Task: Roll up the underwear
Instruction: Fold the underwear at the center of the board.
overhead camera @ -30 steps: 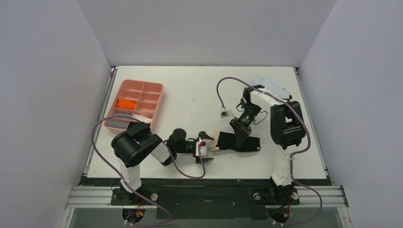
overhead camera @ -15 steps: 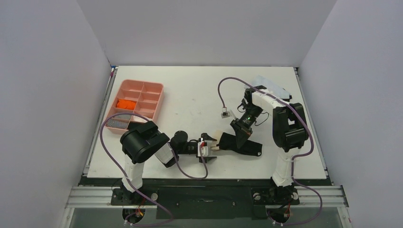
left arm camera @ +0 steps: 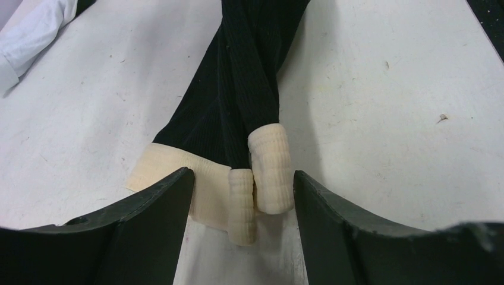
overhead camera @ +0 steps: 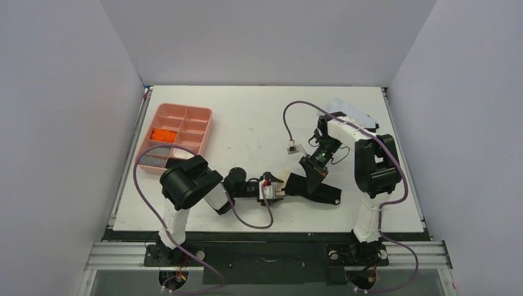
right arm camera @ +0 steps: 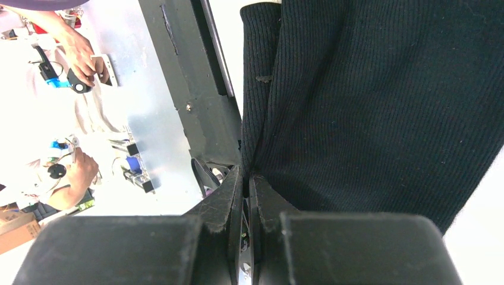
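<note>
The black underwear [overhead camera: 316,190] lies stretched out near the table's front edge, its beige waistband [overhead camera: 280,181] bunched at the left end. My left gripper [overhead camera: 270,187] is open; in the left wrist view the folded waistband [left arm camera: 264,172] lies on the table between its jaws [left arm camera: 243,187], and the black cloth [left arm camera: 238,89] runs away from it. My right gripper [overhead camera: 311,175] is shut on the black cloth's other part; the right wrist view shows the jaws [right arm camera: 246,181] pinching a fold of the ribbed cloth [right arm camera: 380,101]. The orange underwear [overhead camera: 163,134] sits in a tray compartment.
A pink compartment tray [overhead camera: 205,126] stands at the left, holding a grey roll [overhead camera: 151,161] and a white item [overhead camera: 180,151]. A pale folded cloth [overhead camera: 351,111] lies at the back right. A cable with a small plug [overhead camera: 292,148] hangs over the middle.
My left arm has moved right, bringing its open jaws around the beige waistband. The right gripper has kept its hold and shifted slightly, and the black cloth has moved slightly right.
</note>
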`<action>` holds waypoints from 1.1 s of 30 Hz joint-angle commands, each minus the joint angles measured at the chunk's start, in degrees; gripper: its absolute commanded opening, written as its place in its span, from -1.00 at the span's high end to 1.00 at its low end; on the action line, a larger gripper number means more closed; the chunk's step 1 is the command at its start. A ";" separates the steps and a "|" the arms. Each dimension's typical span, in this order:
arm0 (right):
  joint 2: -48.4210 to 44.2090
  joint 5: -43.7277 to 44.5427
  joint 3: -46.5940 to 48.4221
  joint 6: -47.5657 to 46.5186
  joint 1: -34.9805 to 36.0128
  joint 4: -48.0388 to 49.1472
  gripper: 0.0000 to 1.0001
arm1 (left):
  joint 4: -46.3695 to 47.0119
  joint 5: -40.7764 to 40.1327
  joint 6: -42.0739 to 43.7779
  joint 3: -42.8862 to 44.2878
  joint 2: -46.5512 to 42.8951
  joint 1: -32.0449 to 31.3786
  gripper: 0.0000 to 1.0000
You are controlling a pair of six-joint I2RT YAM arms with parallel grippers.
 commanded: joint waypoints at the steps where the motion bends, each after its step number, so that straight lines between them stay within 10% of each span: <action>1: -3.10 -2.47 -0.06 -1.46 -0.34 -1.21 1.00 | 2.36 0.71 -1.41 1.54 1.07 0.22 -0.16; 14: -2.44 -2.70 -0.16 -1.88 -0.35 -1.29 1.00 | 2.83 0.08 -2.24 2.07 1.27 -0.21 0.25; 22: -1.14 -1.14 -0.35 -2.34 -1.08 -1.28 1.00 | -1.62 2.14 -4.52 1.57 -2.51 -0.18 0.99; 33: 0.88 3.20 -2.18 -0.27 -2.02 1.86 1.00 | -44.79 4.56 -6.02 11.85 -13.40 -0.12 1.00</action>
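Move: The underwear's cream waistband has its near corner already between the left hand's open fingers, practically at the hand point. The band's flat flap lies about 4 cm farther out and 2 cm lower, and the black cloth's far end some 17 cm to the right and 3 cm back. From the right hand, which already pinches a raised black fold, that corner is roughly 8 cm left, level fore and aft, and 7 cm below. The waistband's near corner gets pinched as the left fingers close fully on it, the hand nearly still; then that hand lifts it about 1.5 cm, drawing back about 1 cm, rolling about its pointing line by some 10 degrees and tipping its fingers slightly down. The right hand keeps its shut grip on the black cloth and late on eases about 1 cm right, away from the waistband, and slightly down. ##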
